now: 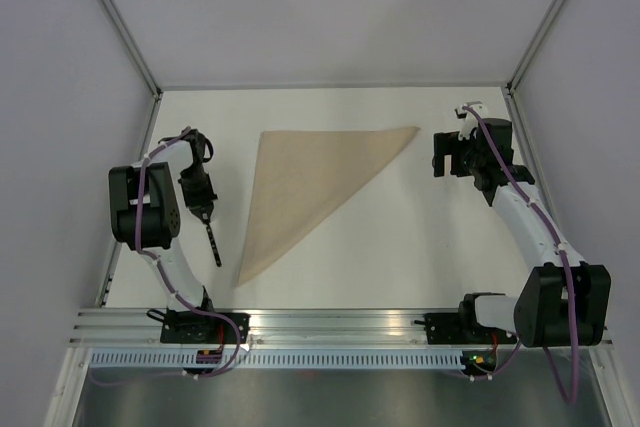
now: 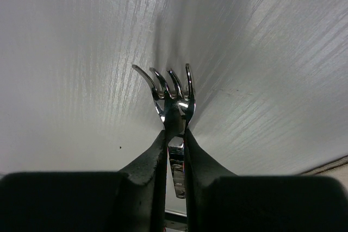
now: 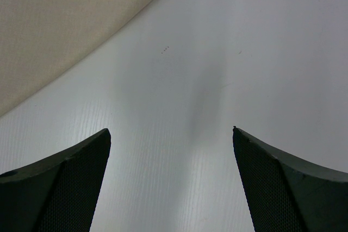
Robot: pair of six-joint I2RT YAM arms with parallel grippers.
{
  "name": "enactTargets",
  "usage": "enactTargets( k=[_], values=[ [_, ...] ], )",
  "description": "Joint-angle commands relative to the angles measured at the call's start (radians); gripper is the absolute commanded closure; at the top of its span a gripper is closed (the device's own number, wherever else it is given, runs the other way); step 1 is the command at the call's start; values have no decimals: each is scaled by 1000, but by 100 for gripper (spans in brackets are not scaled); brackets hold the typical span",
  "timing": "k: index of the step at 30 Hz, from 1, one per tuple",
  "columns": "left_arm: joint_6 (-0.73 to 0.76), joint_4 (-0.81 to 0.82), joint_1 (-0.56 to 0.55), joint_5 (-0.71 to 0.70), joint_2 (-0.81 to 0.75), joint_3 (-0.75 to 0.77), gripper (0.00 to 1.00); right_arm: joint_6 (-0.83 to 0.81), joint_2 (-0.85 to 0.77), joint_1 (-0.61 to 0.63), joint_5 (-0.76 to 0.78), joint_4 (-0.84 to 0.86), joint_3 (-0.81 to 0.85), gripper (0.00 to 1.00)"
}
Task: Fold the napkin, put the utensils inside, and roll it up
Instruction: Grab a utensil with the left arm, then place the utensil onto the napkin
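The tan napkin (image 1: 310, 187) lies folded into a triangle in the middle of the table, one long point toward the front. Left of it lies a dark fork (image 1: 213, 244), one of the utensils, its handle pointing toward the front. My left gripper (image 1: 203, 214) stands over its far end. In the left wrist view the gripper (image 2: 175, 130) is shut on the fork's (image 2: 173, 99) neck, with the tines sticking out past the fingertips. My right gripper (image 1: 445, 152) hovers to the right of the napkin's far corner. Its jaws (image 3: 171, 129) are open and empty, with the napkin (image 3: 60, 20) at upper left.
White walls with metal posts (image 1: 120, 22) close the table in on the left, right and back. An aluminium rail (image 1: 330, 325) carrying both arm bases runs along the near edge. Bare table surface (image 1: 420, 247) lies between the napkin and the right arm.
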Motion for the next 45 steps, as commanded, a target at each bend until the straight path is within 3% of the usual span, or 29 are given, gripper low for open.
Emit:
enactTargets(
  k=[1, 7, 18, 25, 33, 45],
  values=[
    [26, 94, 7, 9, 54, 17, 83, -10, 10, -3, 11, 9, 14, 2],
    [45, 76, 5, 35, 41, 62, 98, -10, 14, -3, 15, 9, 14, 2],
    [63, 1, -10, 72, -28, 166, 98, -10, 22, -3, 12, 6, 17, 2],
    [82, -90, -90, 31, -38, 296, 98, -8, 22, -3, 11, 5, 16, 2],
    [103, -238, -234, -27, 4, 474, 98, -8, 20, -3, 9, 3, 16, 2],
    [106, -384, -611, -27, 222, 779, 98, -8, 19, -3, 6, 3, 16, 2]
  ],
)
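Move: The napkin, folded to a triangle, has its middle about 25 cm to the right and 8 cm ahead of the left hand, a centimetre lower; its far-left corner is some 14 cm right and 20 cm ahead. The already pinched fork has its middle about 3 cm back and 1 cm right. From the right hand the napkin's middle lies roughly 30 cm left, level fore and aft, 15 cm below. Left hand keeps its pinch, lifting the fork forward, then swinging 20 cm right over the napkin, turning clockwise. ##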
